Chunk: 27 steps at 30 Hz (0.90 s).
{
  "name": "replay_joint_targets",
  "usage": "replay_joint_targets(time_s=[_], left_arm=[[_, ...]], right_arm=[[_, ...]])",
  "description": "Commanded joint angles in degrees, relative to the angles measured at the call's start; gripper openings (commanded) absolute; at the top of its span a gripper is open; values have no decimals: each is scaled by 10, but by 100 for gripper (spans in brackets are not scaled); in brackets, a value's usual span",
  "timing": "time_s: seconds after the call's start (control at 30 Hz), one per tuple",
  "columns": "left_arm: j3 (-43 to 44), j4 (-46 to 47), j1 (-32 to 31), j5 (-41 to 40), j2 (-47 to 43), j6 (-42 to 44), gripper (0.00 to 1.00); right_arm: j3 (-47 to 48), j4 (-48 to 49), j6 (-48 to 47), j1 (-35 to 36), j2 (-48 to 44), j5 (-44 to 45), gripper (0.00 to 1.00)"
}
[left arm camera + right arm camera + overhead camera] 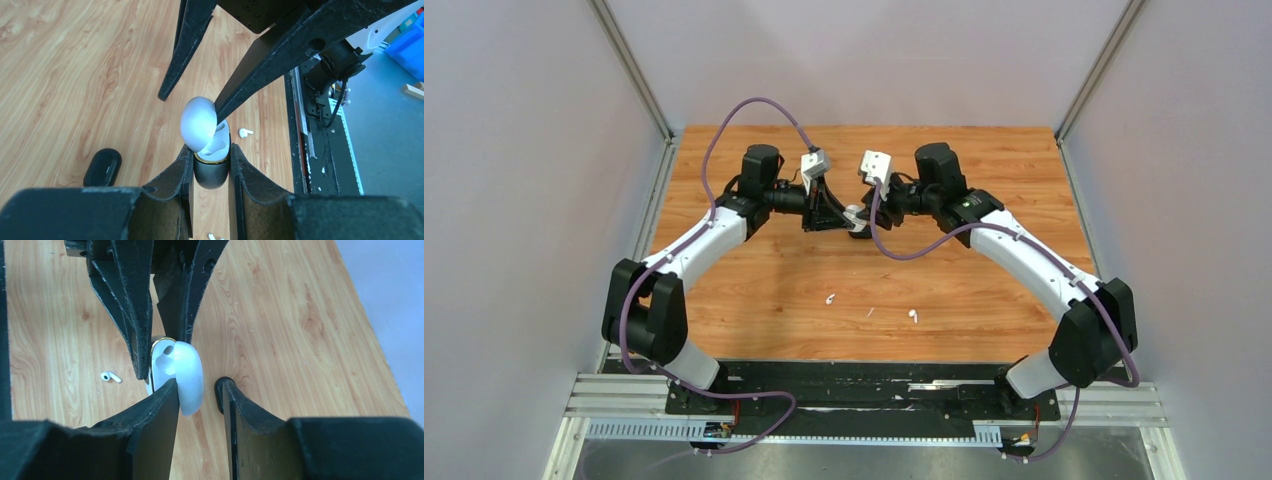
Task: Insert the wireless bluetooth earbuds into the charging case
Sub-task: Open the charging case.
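My left gripper [212,150] is shut on the charging case [212,175], a dark body with a gold rim, held above the table. Its white lid [198,122] stands open, showing the white inside. My right gripper [199,390] is open around the lid [190,375]: the lid touches one finger [167,395], and a gap shows to the other. Both grippers meet at the table's far middle, around the case [854,214]. Two white earbuds lie on the wood nearer the arms' bases, one earbud [830,298] to the left and one earbud [913,316] to the right.
A small black oval object [102,167] lies on the wood beside the case. A thin white fleck [870,312] lies between the earbuds. Grey walls enclose the wooden table [984,290] on three sides. A black rail [864,385] runs along its near edge.
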Motion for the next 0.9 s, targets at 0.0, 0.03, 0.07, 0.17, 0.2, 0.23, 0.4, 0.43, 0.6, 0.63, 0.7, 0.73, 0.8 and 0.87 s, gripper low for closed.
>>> replay_joint_targets(time_s=[0.0, 0.03, 0.07, 0.17, 0.2, 0.23, 0.4, 0.43, 0.6, 0.63, 0.7, 0.73, 0.8, 0.87], left_arm=[[-10, 55, -10, 54, -13, -31, 0], [-11, 65, -9, 53, -14, -34, 0], [-13, 68, -9, 52, -15, -36, 0], [-17, 76, -9, 52, -18, -37, 0], [-18, 76, -9, 52, -19, -37, 0], [-19, 76, -9, 51, -20, -37, 0], [-23, 65, -9, 24, -25, -37, 10], [-21, 56, -9, 13, -25, -37, 22], [18, -56, -1, -72, -46, -31, 62], [25, -67, 2, -74, -48, -35, 64], [66, -104, 8, -75, -47, -51, 68], [77, -129, 13, -71, -41, -59, 69], [102, -149, 18, -58, -30, -81, 69], [113, -154, 19, -57, -25, -97, 69]], right_arm=[[25, -15, 16, -5, 13, -21, 37], [23, -16, 17, -5, 12, -22, 36], [22, -16, 17, -5, 12, -21, 34], [22, -17, 20, -5, 16, -18, 23], [23, -17, 21, -5, 17, -17, 17], [23, -16, 21, -6, 18, -18, 9], [25, -17, 12, -8, 16, -24, 0], [25, -17, 3, -8, 12, -26, 0], [35, -30, -65, -5, 2, -27, 0], [39, -37, -77, -5, 1, -30, 0], [44, -46, -102, -1, -1, -31, 0], [46, -47, -111, 1, -1, -31, 0], [47, -50, -126, 6, -3, -33, 0], [49, -55, -136, 11, -1, -35, 0]])
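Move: The left fingers hold the open charging case about 1 cm to the hand's right. The case's raised lid is about 1 cm back, left and below the right hand. On the table, about 17 cm below both hands, the black case lies some 9 cm ahead of the right hand and an earbud about 13 cm back and 11 cm to its right. Right hand dips back a centimetre, pinches the open lid; left then lets go and rises about 3 cm. ##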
